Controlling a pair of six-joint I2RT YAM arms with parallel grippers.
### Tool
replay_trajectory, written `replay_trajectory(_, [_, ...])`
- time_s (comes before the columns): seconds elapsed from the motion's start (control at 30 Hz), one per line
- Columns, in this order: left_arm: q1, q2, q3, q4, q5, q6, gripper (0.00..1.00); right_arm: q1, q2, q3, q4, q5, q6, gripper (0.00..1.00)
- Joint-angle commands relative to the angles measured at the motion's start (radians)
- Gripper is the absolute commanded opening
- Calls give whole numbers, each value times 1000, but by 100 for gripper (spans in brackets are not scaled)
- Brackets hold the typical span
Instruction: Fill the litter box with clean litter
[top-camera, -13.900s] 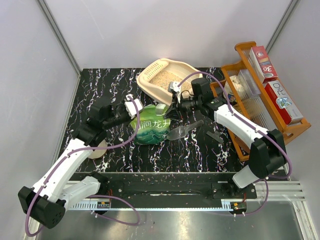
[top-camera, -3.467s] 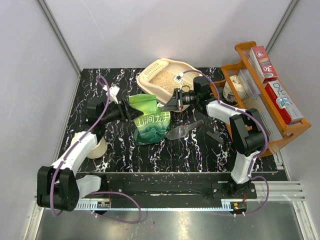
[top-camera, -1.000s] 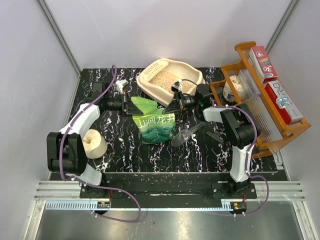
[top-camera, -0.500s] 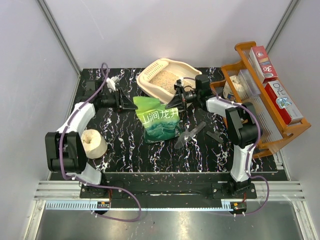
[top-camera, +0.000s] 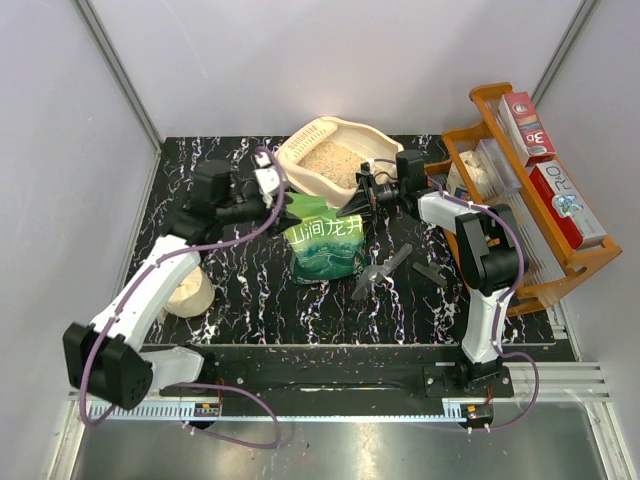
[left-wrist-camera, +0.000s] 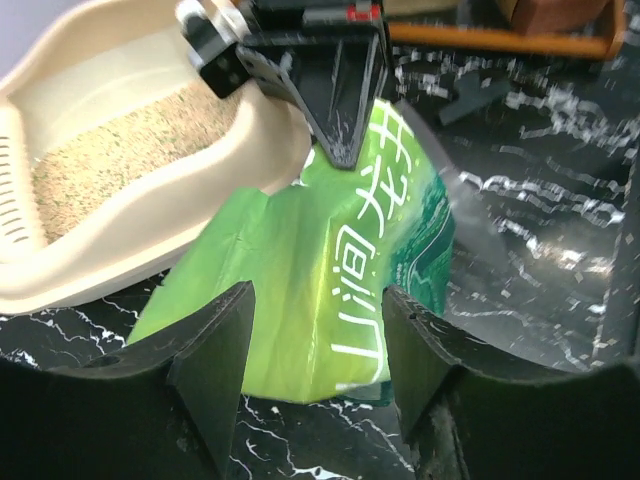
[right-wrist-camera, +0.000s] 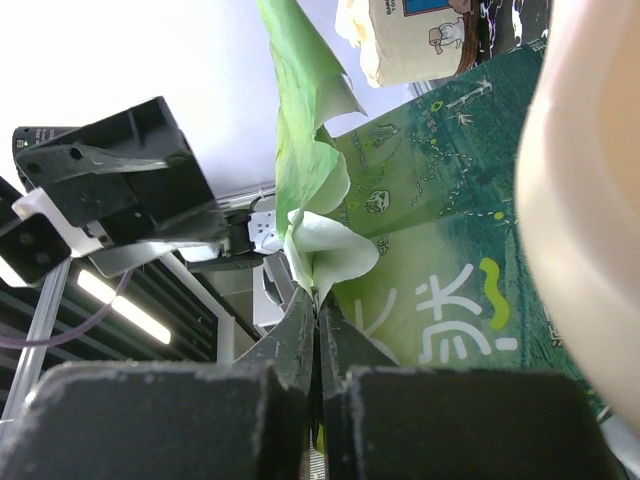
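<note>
The cream litter box (top-camera: 385, 150) stands at the back of the table, and clean litter (top-camera: 333, 158) lies in a layer on its floor. A green printed bag (top-camera: 325, 242) stands just in front of it. My right gripper (top-camera: 362, 197) is shut on the bag's top edge, its jaws pressed flat on the folded rim (right-wrist-camera: 318, 300). My left gripper (top-camera: 283, 207) is open beside the bag's left side. In the left wrist view the fingers (left-wrist-camera: 215, 360) frame the bag (left-wrist-camera: 330, 280) without touching it, with the litter box (left-wrist-camera: 150, 235) and litter (left-wrist-camera: 130, 150) beyond.
An orange wooden rack (top-camera: 500, 100) with boxes fills the right side. A clear scoop (top-camera: 383, 268) and a small black piece (top-camera: 432, 272) lie right of the bag. A cream tissue roll (top-camera: 192, 292) sits at the left, partly under my left arm.
My left gripper has opened and let go of the bag's left corner. The bag has shifted right, nearer the litter box, still pinched by the right gripper.
</note>
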Motion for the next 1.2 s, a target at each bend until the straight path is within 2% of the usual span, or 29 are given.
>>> replay_trajectory(0.0, [-70,86,-4,30,-107,213,58,16,-52,6,-68,-52,29,0])
replay_trajectory(0.13, [-108,138,5,38,-96,271,57,14,-63,-1,-65,-53,24,0])
replay_trajectory(0.23, [-136,183,19,10,-95,306,51,14,-64,-1,-63,-52,26,0])
replay_trajectory(0.37, [-157,201,19,-53,-96,374,34,14,-64,0,-65,-49,27,0])
replay_trajectory(0.4, [-163,204,10,-60,-108,404,24,14,-63,-1,-66,-47,27,0])
replay_trajectory(0.5, [-166,220,6,-99,-133,440,3,11,-61,5,-88,-39,11,1])
replay_trajectory(0.53, [-165,226,6,-112,-139,440,1,4,-63,9,-92,-36,-17,9])
replay_trajectory(0.6, [-165,223,3,-122,-136,445,0,-15,-78,37,-97,-26,-67,14])
replay_trajectory(0.63, [-163,212,2,-125,-133,445,0,-28,-92,49,-98,-9,-169,18])
replay_trajectory(0.67, [-162,207,-3,-125,-129,442,0,-62,-109,64,-170,60,-255,23])
replay_trajectory(0.7, [-157,201,-7,-123,-109,425,0,-80,-151,124,-286,129,-372,32])
replay_trajectory(0.73, [-156,194,-10,-120,-98,414,0,-93,-170,162,-392,262,-585,42])
replay_trajectory(0.77, [-154,189,-12,-117,-89,400,0,-102,-184,190,-451,278,-657,43])
replay_trajectory(0.87, [-145,186,-12,-119,-43,348,0,-99,-291,230,-465,310,-947,46])
replay_trajectory(1.0, [-140,189,-9,-136,2,297,0,-69,-443,91,-408,303,-1219,51])
replay_trajectory(1.03, [-142,186,-12,-136,3,290,0,-50,-474,66,-431,321,-1361,53])
replay_trajectory(1.1, [-139,186,-10,-136,7,270,0,25,-546,7,-479,353,-1515,57])
replay_trajectory(1.13, [-139,187,-10,-136,7,267,0,60,-564,-12,-512,399,-1649,59])
replay_trajectory(1.17, [-137,189,-10,-137,8,261,0,83,-592,-56,-513,424,-1693,60])
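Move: The litter bag's free left corner lies some 9 cm below the open left gripper, about 5 cm to its right and 1 cm ahead. Counted from the right gripper, which still pinches the bag's right end, this left corner is level with it, about 10 cm left and 4 cm back. The litter box's middle is about 16 cm ahead of the right gripper, 1 cm left and 14 cm lower; the scoop is about 11 cm right, 8 cm back and 18 cm down. Bring the left gripper down about 9 cm and 4 cm to the right onto the bag's left corner, rolling slightly, then pinch the bag there and stay. Keep the right fingers shut until that grip is made; then open them, let go of the bag's right end, swing forward and right and rise about 12 cm, coming back level while rolling some 80 degrees. ##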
